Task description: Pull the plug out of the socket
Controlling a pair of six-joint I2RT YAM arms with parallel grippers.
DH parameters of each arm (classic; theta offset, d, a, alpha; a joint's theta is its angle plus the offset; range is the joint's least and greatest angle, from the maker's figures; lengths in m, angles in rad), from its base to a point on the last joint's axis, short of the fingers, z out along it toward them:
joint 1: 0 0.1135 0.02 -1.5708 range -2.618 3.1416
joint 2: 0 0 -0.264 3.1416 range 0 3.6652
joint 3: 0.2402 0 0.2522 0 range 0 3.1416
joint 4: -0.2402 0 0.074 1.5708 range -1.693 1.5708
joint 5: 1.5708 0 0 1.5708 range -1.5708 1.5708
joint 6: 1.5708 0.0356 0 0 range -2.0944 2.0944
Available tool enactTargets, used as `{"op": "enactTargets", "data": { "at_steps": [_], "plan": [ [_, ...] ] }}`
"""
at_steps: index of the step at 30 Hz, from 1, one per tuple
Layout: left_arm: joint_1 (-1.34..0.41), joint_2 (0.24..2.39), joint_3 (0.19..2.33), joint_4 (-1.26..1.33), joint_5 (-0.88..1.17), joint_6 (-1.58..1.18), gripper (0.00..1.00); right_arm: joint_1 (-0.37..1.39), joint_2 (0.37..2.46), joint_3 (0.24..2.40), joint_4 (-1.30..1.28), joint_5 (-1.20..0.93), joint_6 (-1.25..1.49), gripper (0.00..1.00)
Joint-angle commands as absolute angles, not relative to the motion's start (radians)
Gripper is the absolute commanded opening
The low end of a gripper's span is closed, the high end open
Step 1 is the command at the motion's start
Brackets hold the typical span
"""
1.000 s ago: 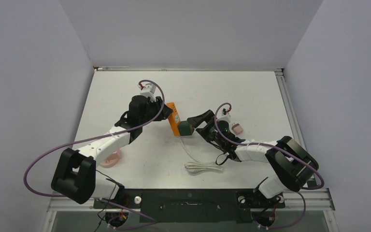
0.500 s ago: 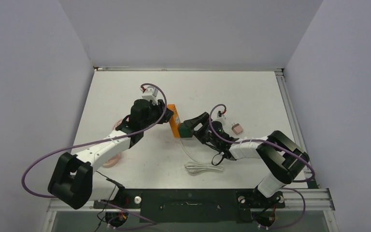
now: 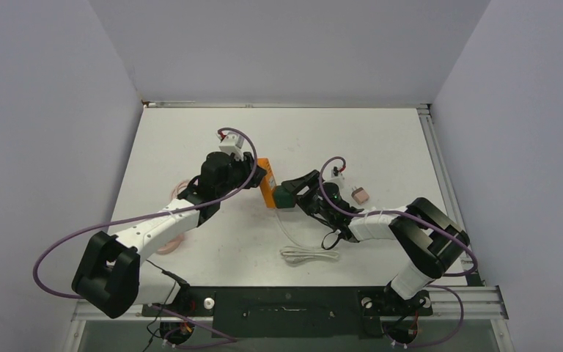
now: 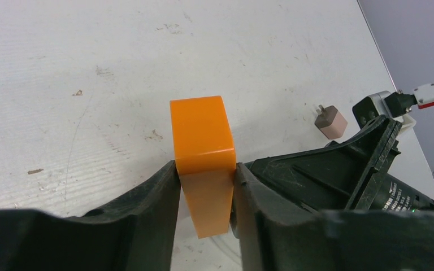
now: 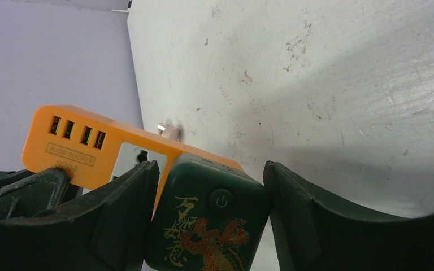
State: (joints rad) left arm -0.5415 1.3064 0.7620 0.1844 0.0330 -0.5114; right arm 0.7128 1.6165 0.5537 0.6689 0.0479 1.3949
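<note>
The orange socket (image 3: pixel 265 181) block is held up above mid-table. My left gripper (image 3: pixel 256 176) is shut on one end of it, and in the left wrist view both fingers press the sides of the socket (image 4: pixel 200 135) at the left gripper (image 4: pixel 205 169). A dark green plug (image 3: pixel 284 196) with a dragon print sits in the socket's face. In the right wrist view the plug (image 5: pixel 209 220) fills the gap of my right gripper (image 5: pixel 210 165), a finger against each side, with the socket (image 5: pixel 90 149) behind it. From above, the right gripper (image 3: pixel 293 192) sits around the plug.
A small pinkish adapter (image 3: pixel 361 195) lies right of the right gripper, also in the left wrist view as a small adapter (image 4: pixel 330 121). A white cable coil (image 3: pixel 309 255) lies near the front, its lead running up toward the plug. A pink object (image 3: pixel 168 242) sits under the left arm.
The right gripper stayed at the plug and its fingers narrowed from wide open down to the plug's sides. The left gripper kept its hold on the socket and shifted slightly right.
</note>
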Motion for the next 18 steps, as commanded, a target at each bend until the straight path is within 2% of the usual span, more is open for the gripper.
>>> {"op": "enactTargets", "data": {
  "at_steps": [1,6,8,18],
  "plan": [
    [-0.554,1.305,0.826,0.270,0.120,-0.532,0.49,0.699,1.575,0.566,0.732,0.085,1.352,0.24],
    [-0.548,1.329,0.905,0.205,0.224,-0.515,0.99,0.686,1.538,0.567,0.707,0.121,1.213,0.12],
    [-0.534,1.347,0.943,0.175,0.285,-0.512,0.96,0.685,1.519,0.573,0.698,0.136,1.117,0.06],
    [-0.398,1.469,1.106,0.013,0.542,-0.496,0.96,0.666,1.472,0.577,0.706,0.080,0.705,0.05]
  ]
}}
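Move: Just in front of the left fingers, which still grip the upper end of the orange socket, the socket's middle lies about 3 cm back, 2 cm right and 3 cm lower. The green plug is some 6 cm back, 7 cm right and 6 cm below that hand. From the right hand, which already grips the plug, the socket's middle is about 3 cm ahead, 6 cm left and 3 cm up; the cable coil is 15 cm back, 4 cm right, and the pink adapter 20 cm right, level, both some 8 cm down. Opening wide, the left fingers let go of the socket's upper end; the hand moves about 3 cm to its right and rises some 5 cm clear, ending with a slight push forward and a small clockwise turn. The right hand keeps its pinch on the green plug, shifting about 3 cm right, then also slightly forward and up, and rolls nearly 30 degrees, left side down. ##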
